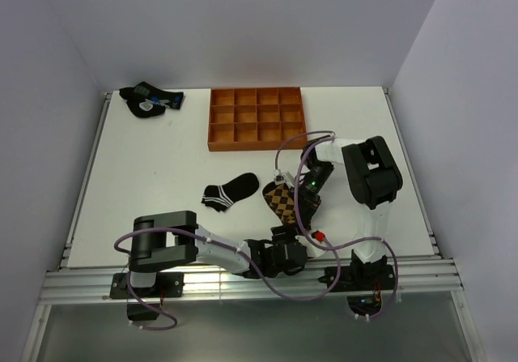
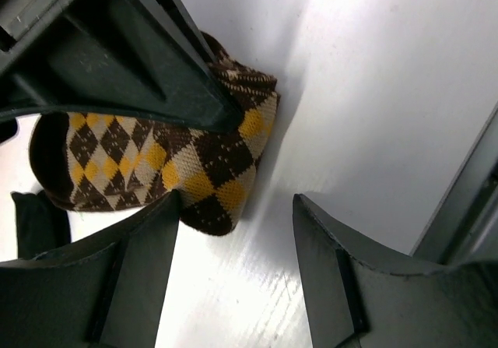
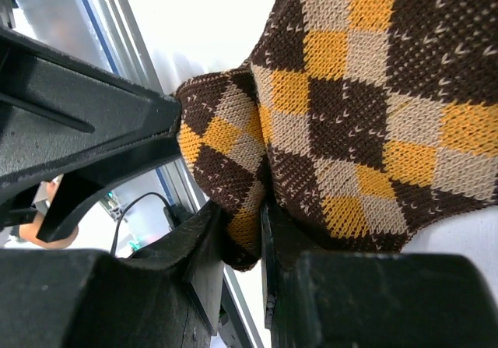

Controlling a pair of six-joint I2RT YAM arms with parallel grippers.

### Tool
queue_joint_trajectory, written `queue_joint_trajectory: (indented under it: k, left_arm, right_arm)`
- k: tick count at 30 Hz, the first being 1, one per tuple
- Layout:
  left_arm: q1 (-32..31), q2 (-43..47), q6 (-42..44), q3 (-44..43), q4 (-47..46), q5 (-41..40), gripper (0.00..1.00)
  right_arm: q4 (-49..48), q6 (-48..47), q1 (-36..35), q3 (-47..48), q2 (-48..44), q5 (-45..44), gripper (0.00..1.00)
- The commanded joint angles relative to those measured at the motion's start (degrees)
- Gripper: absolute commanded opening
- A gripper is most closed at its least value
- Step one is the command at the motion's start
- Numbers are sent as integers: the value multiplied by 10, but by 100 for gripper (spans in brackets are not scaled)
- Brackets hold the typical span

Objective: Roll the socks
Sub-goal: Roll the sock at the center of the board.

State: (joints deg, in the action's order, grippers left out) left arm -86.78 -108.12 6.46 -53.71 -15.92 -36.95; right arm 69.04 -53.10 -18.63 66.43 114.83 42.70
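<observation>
The brown, tan and yellow argyle sock (image 1: 283, 201) lies bunched near the table's front middle. My right gripper (image 3: 245, 235) is shut on a fold at its edge, and the knit (image 3: 366, 91) fills the right wrist view. From above, the right gripper (image 1: 305, 206) sits at the sock's right side. My left gripper (image 2: 237, 202) is open just in front of the sock's rounded end (image 2: 206, 196), one fingertip beside it and bare table between the jaws. It lies low by the front edge (image 1: 288, 239). The black ankle sock (image 1: 231, 190) with white stripes lies flat to the left, untouched.
An orange compartment tray (image 1: 257, 117) stands at the back middle. A dark sock bundle (image 1: 150, 100) with blue and white marks lies at the back left corner. The metal rail (image 1: 243, 281) runs along the front edge, right behind the left gripper.
</observation>
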Motion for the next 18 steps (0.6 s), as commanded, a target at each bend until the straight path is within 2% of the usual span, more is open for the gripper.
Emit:
queue_joint_trajectory:
  k: [1,10,13,16,17,18]
  left_arm:
    - [-4,-11,39,-8,-46,-19,65]
    - [0,-35,61,-3,-80,13,62]
    - [9,-44,44,-10,-64,36,52]
    - [15,-43,30,-4,-58,53,35]
    - [16,-46,24,-9,-50,57,25]
    - [18,-47,19,-13,-40,67,20]
  right_arm:
    - [-19,1,2,11,18,-30,7]
    - [-20,0,3,11,25,-31,7]
    - [-21,3,3,11,25,-31,7]
    - [-18,2,3,13,26,-28,7]
    - [-17,2,2,13,26,-28,7]
    - [-17,2,3,15,26,-27,7]
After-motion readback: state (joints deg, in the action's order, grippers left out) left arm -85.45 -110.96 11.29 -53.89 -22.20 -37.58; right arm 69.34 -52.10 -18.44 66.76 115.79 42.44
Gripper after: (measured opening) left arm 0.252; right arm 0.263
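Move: The gathered near end of the checkered sock, already pinched by the right fingers, lies about 2 cm ahead of the open left fingers, level sideways and about 1 cm lower. From the left hand, the striped black sock is roughly 10 cm farther out and 20 cm to the left; the wooden tray's middle is some 27 cm ahead and 13 cm left. The near end to be gripped is about 2 cm back from the right hand point, level sideways. The checkered sock's gathered end comes between the left fingers as they creep about 1.5 cm forward and nearly 1 cm right, almost level, hardly turning. They hold their wide gap at first, then close and pinch the fold beside the right fingertips. The right hand stays in place and keeps its pinch on the sock. ##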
